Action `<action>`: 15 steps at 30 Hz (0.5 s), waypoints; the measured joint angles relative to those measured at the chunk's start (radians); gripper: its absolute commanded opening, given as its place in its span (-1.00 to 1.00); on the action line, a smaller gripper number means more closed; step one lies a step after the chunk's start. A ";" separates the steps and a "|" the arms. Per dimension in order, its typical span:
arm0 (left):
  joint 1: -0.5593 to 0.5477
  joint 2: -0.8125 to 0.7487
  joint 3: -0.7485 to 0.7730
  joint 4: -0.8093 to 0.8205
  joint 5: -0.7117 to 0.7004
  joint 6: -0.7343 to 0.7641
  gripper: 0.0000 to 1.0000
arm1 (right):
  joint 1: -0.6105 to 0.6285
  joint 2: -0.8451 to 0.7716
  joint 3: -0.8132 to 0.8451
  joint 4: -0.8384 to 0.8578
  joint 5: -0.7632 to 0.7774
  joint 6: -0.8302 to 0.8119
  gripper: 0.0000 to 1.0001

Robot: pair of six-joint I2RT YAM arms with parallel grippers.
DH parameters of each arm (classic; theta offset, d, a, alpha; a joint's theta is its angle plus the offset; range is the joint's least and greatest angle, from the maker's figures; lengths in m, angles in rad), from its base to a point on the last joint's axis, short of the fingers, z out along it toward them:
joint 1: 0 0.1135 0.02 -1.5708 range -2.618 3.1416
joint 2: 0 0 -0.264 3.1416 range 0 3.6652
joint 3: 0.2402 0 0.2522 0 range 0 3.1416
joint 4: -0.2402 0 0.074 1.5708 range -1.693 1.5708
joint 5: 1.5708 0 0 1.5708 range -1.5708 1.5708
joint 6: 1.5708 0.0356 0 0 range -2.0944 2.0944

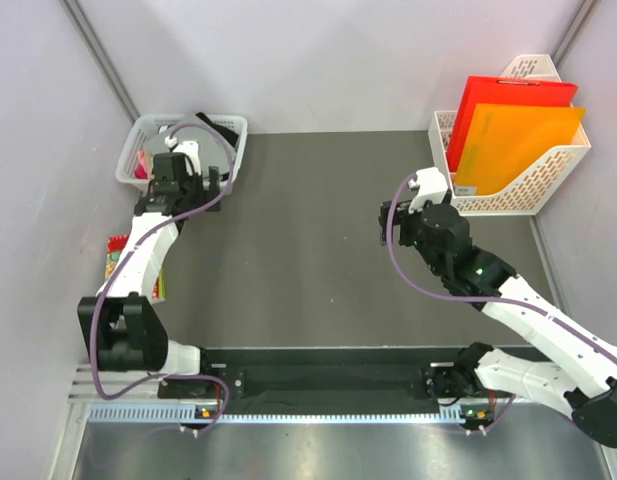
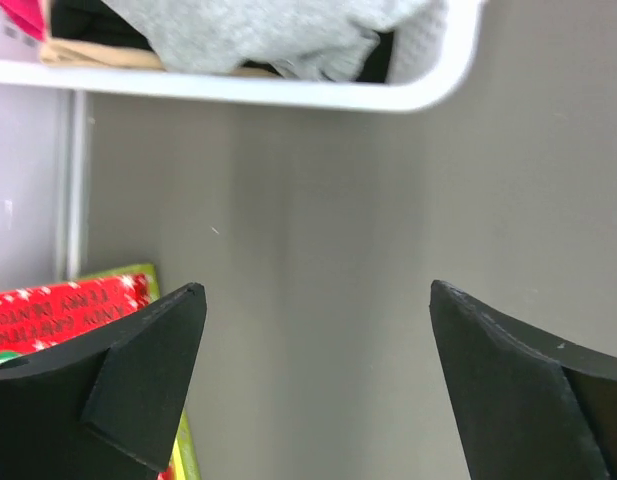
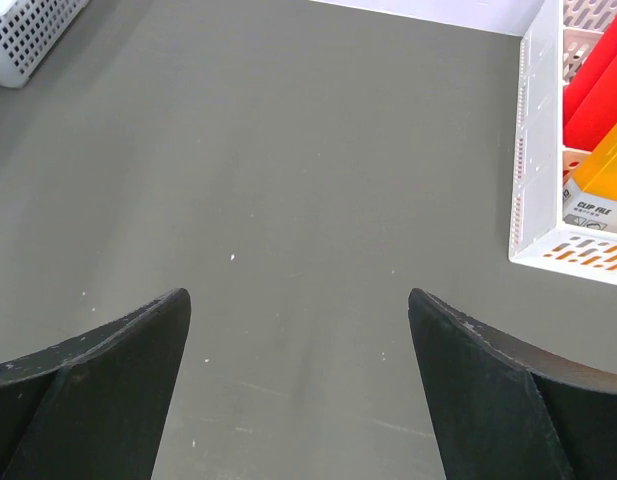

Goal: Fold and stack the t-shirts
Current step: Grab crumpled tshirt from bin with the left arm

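Observation:
A light heather-grey t-shirt (image 2: 268, 30) lies crumpled in the white basket (image 2: 288, 92) at the table's far left corner (image 1: 238, 140). Black cloth (image 2: 88, 20) lies under and beside it; its print is hidden. In the top view the black cloth (image 1: 216, 128) pokes over the basket's back rim. My left gripper (image 2: 316, 288) hovers open over bare table just in front of the basket (image 1: 188, 185), holding nothing. Over the table's right half, my right gripper (image 3: 298, 293) is also open and empty (image 1: 391, 222), far from the basket.
A red patterned packet (image 2: 58, 310) lies by the left wall (image 1: 116, 258). A pink item (image 2: 18, 12) sits in the basket's left end. A white file rack (image 1: 528, 190) with red and orange folders stands at the back right (image 3: 533, 150).

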 measured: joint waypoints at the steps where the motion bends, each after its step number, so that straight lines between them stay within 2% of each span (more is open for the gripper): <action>1: 0.000 0.014 0.005 0.012 -0.010 0.003 0.98 | 0.000 0.000 0.000 -0.001 0.000 0.000 0.82; 8: 0.001 0.220 0.123 0.111 -0.099 0.039 0.98 | 0.000 0.001 0.000 -0.005 -0.005 0.000 0.82; 15: 0.005 0.417 0.374 0.163 -0.136 0.063 0.98 | 0.001 0.011 -0.005 -0.007 -0.029 -0.001 0.82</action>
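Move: The grey t-shirt lies crumpled in the white bin about 17 cm ahead of the open left gripper, 2 cm to its left and 12 cm below. In the same bin, a pink cloth lies some 11 cm left of the shirt's middle and 2 cm nearer; a black cloth lies about 8 cm to its right and 7 cm farther out. A red packet lies on the table 12 cm behind and 12 cm left of the gripper. From the right hand, the shirt is roughly 27 cm ahead, 50 cm left. Bring the left gripper forward about 13 cm, gathering speed, drifting some 3 cm left, so that it passes over the bin's near rim towards the grey shirt. Let it dip a centimetre or so first, then lift a little higher than it began while the fingers tip slightly up and the hand's left side rises slightly. Keep the fingers wide open and touch nothing yet. ##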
